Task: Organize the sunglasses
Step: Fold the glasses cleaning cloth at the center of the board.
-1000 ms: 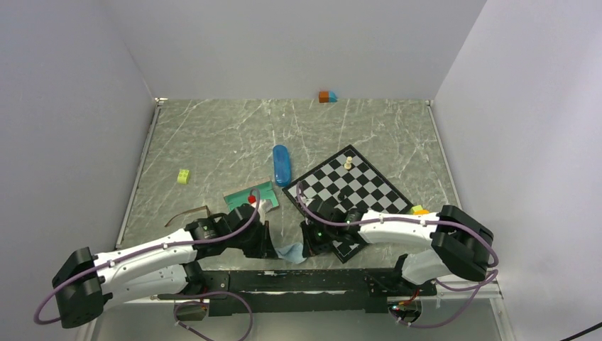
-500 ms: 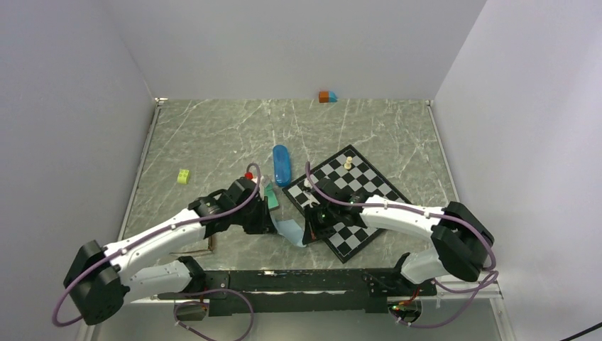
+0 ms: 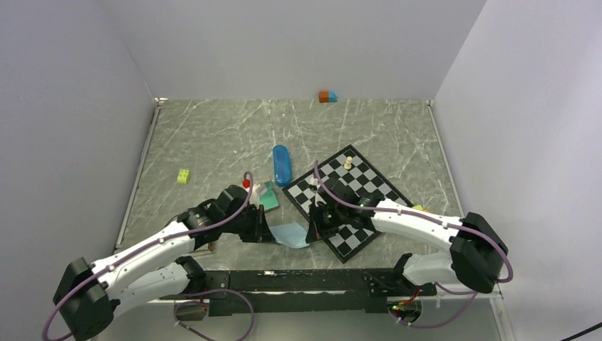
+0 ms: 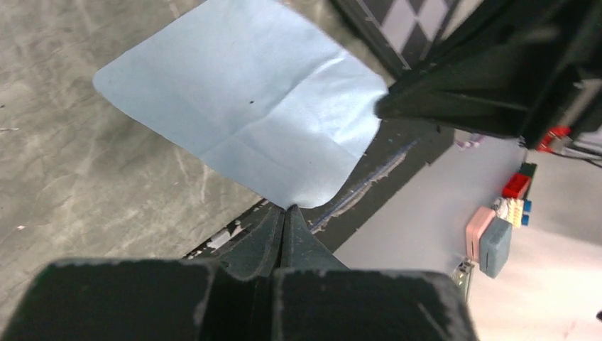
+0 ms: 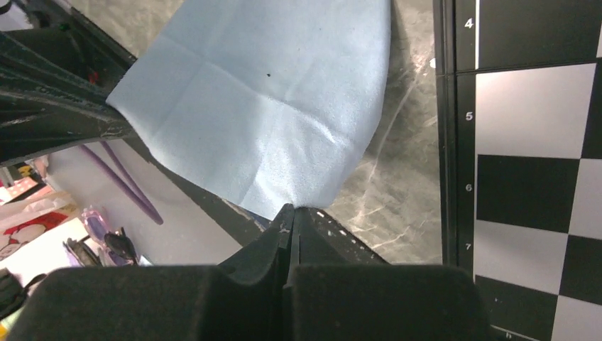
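Note:
A light-blue cloth point(image 3: 289, 233) hangs stretched between my two grippers, just above the table near its front edge. My left gripper point(image 3: 268, 226) is shut on one corner of the cloth point(image 4: 248, 106), its tips point(image 4: 287, 208) pinched together. My right gripper point(image 3: 310, 227) is shut on the adjacent corner of the cloth point(image 5: 263, 106), its tips point(image 5: 291, 207) meeting at the hem. The brown sunglasses are almost wholly hidden. Only a thin brown strip point(image 3: 211, 246) shows beside my left arm, and the purple pair shows beyond the table's edge.
A blue capsule-shaped case point(image 3: 282, 164) lies mid-table, left of a chessboard point(image 3: 355, 192) carrying a white piece point(image 3: 348, 163). A green card point(image 3: 269, 198) sits by my left wrist. A yellow-green brick point(image 3: 184, 176) lies at the left, and orange and blue blocks point(image 3: 327, 96) against the back wall.
Both grippers lifted the cloth a little and carried it slightly away from the front edge. The cloth went from a slack fold to a spread sheet.

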Available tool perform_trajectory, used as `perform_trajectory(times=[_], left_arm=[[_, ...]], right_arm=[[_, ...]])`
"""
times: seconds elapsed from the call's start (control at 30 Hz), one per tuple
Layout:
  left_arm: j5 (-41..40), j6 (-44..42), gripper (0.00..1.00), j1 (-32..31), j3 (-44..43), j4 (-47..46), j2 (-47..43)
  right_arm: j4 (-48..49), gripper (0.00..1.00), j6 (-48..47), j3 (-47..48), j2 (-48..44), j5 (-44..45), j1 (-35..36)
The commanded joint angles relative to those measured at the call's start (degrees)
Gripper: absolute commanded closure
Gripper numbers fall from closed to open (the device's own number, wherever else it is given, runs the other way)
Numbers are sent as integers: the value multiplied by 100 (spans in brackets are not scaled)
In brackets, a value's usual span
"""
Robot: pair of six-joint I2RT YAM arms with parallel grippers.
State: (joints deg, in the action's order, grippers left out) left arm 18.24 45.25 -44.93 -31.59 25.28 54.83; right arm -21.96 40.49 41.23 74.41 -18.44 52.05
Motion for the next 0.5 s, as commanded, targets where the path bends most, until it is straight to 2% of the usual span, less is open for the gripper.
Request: perform_trajectory(times=[0.0, 0.13, 0.47], left_arm=[[513, -244, 100, -65, 32, -153, -598], [648, -197, 100, -328, 8, 82, -965], [723, 362, 100, -723, 1, 496, -1418]], right_arm=[[-346, 100, 173, 158, -350, -488, -9], [-562, 100, 439, 83, -490, -1248, 11], [-1214, 100, 812, 79, -943, -2339, 33]])
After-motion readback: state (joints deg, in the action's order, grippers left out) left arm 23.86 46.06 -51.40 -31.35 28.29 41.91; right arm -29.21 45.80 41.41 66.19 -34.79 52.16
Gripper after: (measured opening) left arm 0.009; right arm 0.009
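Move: The cloth is already stretched between the two shut grippers, each pinching a corner, its middle about 5 cm to the right of the left hand and 5 cm to the left of the right hand, some 2 cm ahead of both and slightly lower. The green tray lies roughly 12 cm ahead and 8 cm left of the left hand; the chessboard's middle is about 10 cm ahead and 12 cm right of the right hand, both some 8 cm below. The cloth, still pinched at both corners, is swept back towards the table's front edge and lifted by both hands together, each going about 5 cm back and 5 cm up; the left rises first, then mostly draws back. The wrists turn some 15 degrees, lifting the fingertips a little, while both grippers stay shut. ##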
